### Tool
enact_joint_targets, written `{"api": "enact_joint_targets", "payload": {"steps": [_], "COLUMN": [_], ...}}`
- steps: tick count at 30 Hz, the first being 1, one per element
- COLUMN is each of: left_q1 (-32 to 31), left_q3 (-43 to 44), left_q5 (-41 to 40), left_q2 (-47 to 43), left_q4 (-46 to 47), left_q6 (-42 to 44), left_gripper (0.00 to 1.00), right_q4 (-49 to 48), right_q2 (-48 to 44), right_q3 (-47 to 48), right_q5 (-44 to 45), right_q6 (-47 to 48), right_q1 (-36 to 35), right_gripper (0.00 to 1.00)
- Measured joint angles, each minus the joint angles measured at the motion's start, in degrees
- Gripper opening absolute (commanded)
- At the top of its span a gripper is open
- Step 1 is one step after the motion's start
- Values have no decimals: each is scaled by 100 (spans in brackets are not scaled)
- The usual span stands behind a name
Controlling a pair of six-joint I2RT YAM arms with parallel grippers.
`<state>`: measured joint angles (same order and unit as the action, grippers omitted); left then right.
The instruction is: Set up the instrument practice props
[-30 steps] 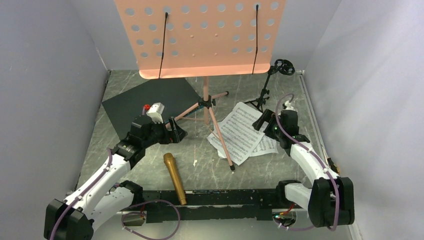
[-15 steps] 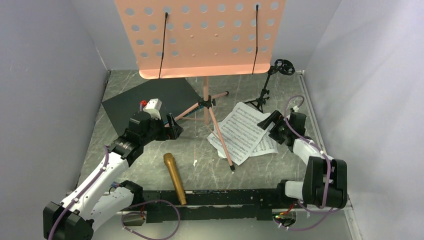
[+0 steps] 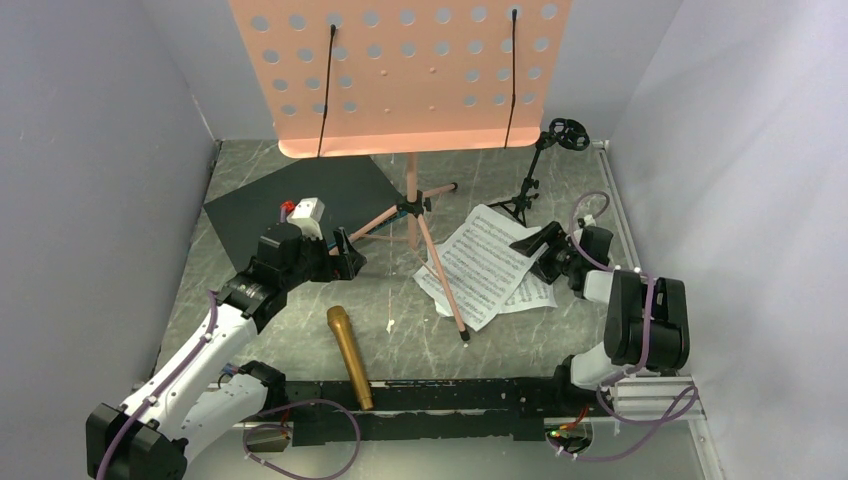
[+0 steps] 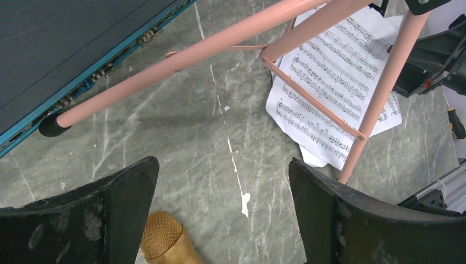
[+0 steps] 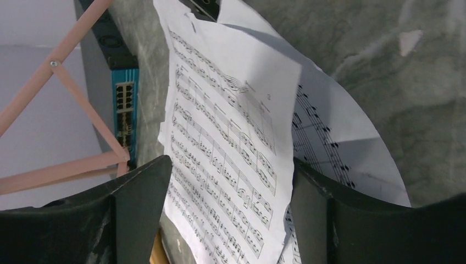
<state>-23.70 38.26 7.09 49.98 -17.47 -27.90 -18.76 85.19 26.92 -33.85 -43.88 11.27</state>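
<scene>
The pink perforated music stand (image 3: 400, 75) stands at the back on its tripod legs (image 4: 192, 55). Two sheet-music pages (image 3: 480, 265) lie overlapped on the marbled floor, partly under one leg. My right gripper (image 3: 545, 252) is at their right edge, turned sideways. In the right wrist view it (image 5: 231, 165) is open, with the raised top page (image 5: 225, 126) between its fingers. The gold microphone (image 3: 349, 355) lies near the front. My left gripper (image 4: 221, 170) hovers open just beyond the microphone head (image 4: 162, 236), holding nothing. The black tripod mic stand (image 3: 530, 185) stands upright at the back right.
A dark flat panel with a teal edge (image 3: 300, 205) lies at the back left, one stand foot resting against it. Grey walls close in on the left, right and back. A black rail (image 3: 450, 390) runs along the front edge.
The right arm has lowered its gripper a little. Its gripper has swung round to face the pages from the right, and its jaws have narrowed a little. The left gripper drew back slightly, then held still.
</scene>
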Motion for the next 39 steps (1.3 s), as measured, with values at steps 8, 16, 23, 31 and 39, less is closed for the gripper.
{"api": "enact_joint_targets", "payload": {"steps": [8,16,23,31,39], "left_q1": [2,2,2,2,2], "left_q3": [0,0,0,0,0], "left_q5": [15,15,15,125,289], "left_q2": [50,87,74,33,13], "left_q4": [4,2,0,11,55], "left_q6": [2,2,2,24,24], "left_gripper": [93,93,93,93,93], "right_q4": [-654,-1283,-1563,-1054,186], "right_q2": [564,1016,1134,345,-1349], "right_q3": [0,11,46,188,669], "right_q5": [-433,-645,-734,-625,-122], "right_q6": [-315,-675,-813,-494,396], "right_q1": [-7,-155,-208,-210,-219], "right_gripper": [60,18,0,0,0]}}
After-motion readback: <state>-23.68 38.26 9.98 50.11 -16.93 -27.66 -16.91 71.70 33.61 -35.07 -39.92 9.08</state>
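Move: The top sheet of music has its middle about 11 cm to the right hand's left, 2 cm back and some 4 cm below; its right edge already lies between the open fingers. The small black stand's base is about 14 cm ahead and 4 cm left of that hand; the music stand's near foot is 17 cm back and 16 cm left. From the left hand the sheet is roughly 29 cm right, 5 cm ahead and 16 cm below. The top sheet is pinched by its right edge: the right hand slides low about 3 cm left and a little forward, rolling left side up some 10 degrees while its wide-open fingers shut fully on the paper. Then, keeping the grip, it rises quickly, about 12 cm and slightly forward, lifting the edge off the lower sheet as the fingertips tip up. ##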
